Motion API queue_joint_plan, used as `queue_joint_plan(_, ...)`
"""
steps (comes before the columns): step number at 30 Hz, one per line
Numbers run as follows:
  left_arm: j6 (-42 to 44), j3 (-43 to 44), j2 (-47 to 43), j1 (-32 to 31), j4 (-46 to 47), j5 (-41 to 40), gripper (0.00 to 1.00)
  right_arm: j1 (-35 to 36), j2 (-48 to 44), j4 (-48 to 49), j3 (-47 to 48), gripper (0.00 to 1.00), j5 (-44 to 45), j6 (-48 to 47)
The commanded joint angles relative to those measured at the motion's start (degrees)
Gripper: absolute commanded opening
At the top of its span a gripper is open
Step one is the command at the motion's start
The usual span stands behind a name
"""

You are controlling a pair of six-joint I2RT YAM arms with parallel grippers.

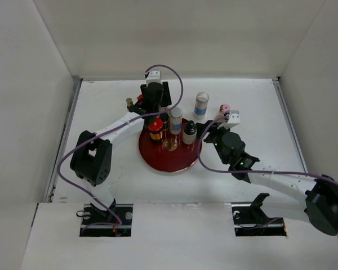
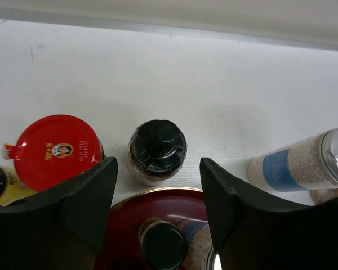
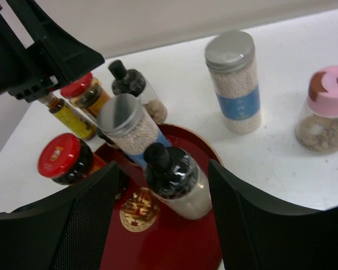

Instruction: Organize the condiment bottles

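My left gripper (image 1: 152,109) hangs open over the plate's far rim. Between its fingertips, in the left wrist view, stands a black-capped dark bottle (image 2: 158,149) on the table; the jaws do not touch it. A red-lidded jar (image 2: 53,149) and a yellowish bottle (image 3: 73,118) stand to its left. My right gripper (image 3: 163,174) is open near a black-capped white-bodied bottle (image 3: 177,180) on the dark-red plate (image 1: 169,157), not yet around it. A white-and-blue cylinder (image 3: 129,132) and another red-lidded jar (image 3: 65,160) also stand on the plate.
A second white-and-blue cylinder (image 1: 201,104) and a pink-capped jar (image 1: 225,108) stand on the white table beyond the plate's right side. A small dark-capped bottle (image 2: 163,244) stands on the plate under my left gripper. White walls close in the table at back and sides.
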Motion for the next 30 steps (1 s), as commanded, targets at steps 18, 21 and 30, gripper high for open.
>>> queue_joint_plan(18,5.6,17.4,14.5,0.8,-7.0,-1.7,0.43,-2.3,-2.8,1.5,-2.1,0.69,-5.5,4.8)
queue_joint_plan(21,5.6,17.4,14.5,0.8,-6.1,-2.5,0.36,-2.3,-3.0,1.5,-2.2,0.69,-5.5,4.8)
queue_joint_plan(30,8.5,11.9,5.2,-1.1,4.2,-3.0,0.22,-2.3,-2.8,1.7,-2.4,0.68,-5.1,4.5)
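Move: The black-capped bottle behind the red tray stands some 4 cm ahead of the left hand and 1 cm to its right, its middle about 10 cm below. The red-lidded jar is about 7 cm left of that bottle and 1 cm farther out. On the tray, the small dark-lidded jar stands roughly 7 cm nearer than that bottle. From the right hand, the bottle lies about 17 cm ahead, 14 cm left and 11 cm below. The black-capped bottle is taken by its cap: the left hand, fingers already part open around the line to it, goes down about 5 cm and forward about 4 cm, drifting slightly right and rolling some 10 degrees so that its left side rises. Late in the descent the fingers close and pinch the cap from both sides, and the hand just begins to ease upward. ##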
